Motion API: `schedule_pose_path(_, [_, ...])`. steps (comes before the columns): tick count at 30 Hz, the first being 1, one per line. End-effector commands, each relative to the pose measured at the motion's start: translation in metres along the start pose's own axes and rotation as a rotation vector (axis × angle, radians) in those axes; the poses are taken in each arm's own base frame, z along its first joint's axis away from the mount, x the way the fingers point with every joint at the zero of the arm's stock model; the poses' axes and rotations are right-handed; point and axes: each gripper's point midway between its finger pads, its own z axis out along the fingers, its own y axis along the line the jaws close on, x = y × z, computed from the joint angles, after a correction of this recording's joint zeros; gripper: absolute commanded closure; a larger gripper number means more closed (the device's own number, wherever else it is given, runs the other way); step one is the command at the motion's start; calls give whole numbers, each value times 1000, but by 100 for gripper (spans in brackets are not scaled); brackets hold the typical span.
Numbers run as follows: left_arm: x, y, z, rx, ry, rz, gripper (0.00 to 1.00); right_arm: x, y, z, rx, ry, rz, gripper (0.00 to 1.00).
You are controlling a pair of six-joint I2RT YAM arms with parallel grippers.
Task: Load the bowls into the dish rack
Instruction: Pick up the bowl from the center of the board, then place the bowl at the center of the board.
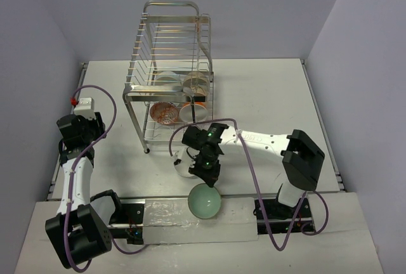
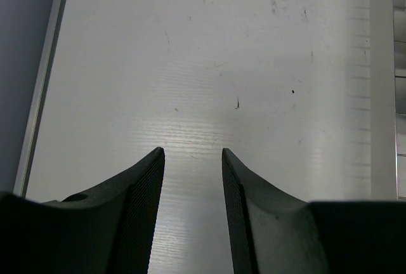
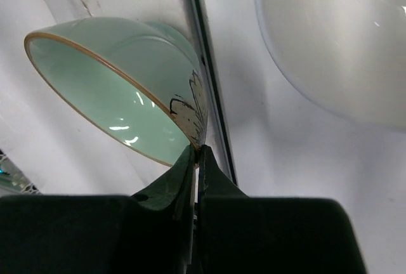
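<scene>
My right gripper (image 3: pixel 197 149) is shut on the rim of a pale mint green bowl (image 3: pixel 120 90) with a flower mark, which tilts on its side. From above, that green bowl (image 1: pixel 204 200) sits at the table's near edge, just below my right gripper (image 1: pixel 210 179). A white bowl (image 1: pixel 182 163) lies beside the wrist, also big at the right wrist view's upper right as the white bowl (image 3: pixel 336 39). The silver dish rack (image 1: pixel 170 71) stands at the back and holds several bowls (image 1: pixel 166 111) on its lower tier. My left gripper (image 2: pixel 190 153) is open over bare table.
A grey wall closes the back and sides. A raised metal strip (image 1: pixel 190 214) runs along the near edge between the arm bases. The left arm (image 1: pixel 77 136) sits at the far left by a small white box (image 1: pixel 84 104).
</scene>
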Motion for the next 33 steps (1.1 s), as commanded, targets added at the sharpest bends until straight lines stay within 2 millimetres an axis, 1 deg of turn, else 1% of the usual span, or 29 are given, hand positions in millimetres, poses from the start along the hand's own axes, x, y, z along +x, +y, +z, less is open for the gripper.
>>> schedule_pose_path(1, [-18,-1,-4,12,-51,13,54,12,-14,-24,102,-32,5,100])
schedule_pose_path(4, [-19,-1,-5,13,-52,13,54,22,-23,-30,126,-37,38,100])
schedule_pose_path(5, [-19,-1,-5,13,-52,13,54,28,-30,-32,130,-35,67,100])
schedule_pose_path(7, [-19,-2,-5,16,-53,13,54,34,-38,-35,143,-39,90,100])
schedule_pose_path(8, [-19,-2,-5,18,-54,13,54,38,-46,-38,153,-46,114,100])
schedule_pose_path(9, [-19,-2,-5,17,-57,14,54,43,-49,-39,154,-47,127,100])
schedule_pose_path(10, [-19,-3,-5,19,-55,14,54,48,-58,-42,164,-51,152,100])
schedule_pose_path(13, [-19,-3,-5,21,-56,14,54,54,-73,-49,175,-72,185,100])
schedule_pose_path(14, [-19,-3,-5,24,-56,15,54,57,-85,-52,180,-79,225,100])
schedule_pose_path(15, [-19,-4,-5,27,-56,14,54,59,-92,-54,179,-81,234,100])
schedule_pose_path(16, [-18,-4,-5,27,-54,13,54,58,-98,-57,185,-89,245,100])
schedule_pose_path(17, [-19,-4,-5,30,-55,15,54,62,-109,-59,185,-92,282,100])
schedule_pose_path(19, [-18,-5,-5,33,-53,16,54,59,-121,-64,193,-107,290,100])
schedule_pose_path(21, [-18,-5,-5,36,-53,16,54,62,-136,-66,196,-106,321,100])
schedule_pose_path(22, [-18,-6,-5,38,-52,14,54,59,-143,-71,205,-119,329,100])
schedule_pose_path(23, [-18,-6,-5,40,-51,14,54,62,-152,-70,198,-116,355,100])
schedule_pose_path(24, [-18,-6,-5,40,-51,12,54,62,-156,-71,197,-118,366,100])
schedule_pose_path(25, [-18,-6,-5,41,-51,14,54,58,-162,-75,201,-133,372,100])
schedule_pose_path(26, [-19,-7,-5,43,-52,13,54,57,-164,-73,185,-132,381,100])
schedule_pose_path(28, [-18,-7,-5,46,-51,14,54,56,-166,-75,168,-135,388,100])
schedule_pose_path(33, [-17,-8,-4,53,-48,13,54,56,-150,-77,112,-148,354,100])
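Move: The green bowl is already pinched by its rim, its middle some 5 cm back and 3 cm to the left of the right hand. Open board for it lies about 14 cm ahead and 11 cm to the right, some 7 cm down. The white bowl stands about 8 cm ahead and 8 cm left, the dish rack's middle roughly 26 cm ahead and 11 cm left. From the left hand, that open spot is about 52 cm right and 8 cm back. Keep the right fingers shut on the green bowl's rim and carry the bowl from the board's near edge, past the white bowl on your left, first diagonally right and forward, then almost straight forward: about 14 cm forward and 11 cm right in all. Stay nearly level and turn the hand some 20 degrees clockwise on the way. ##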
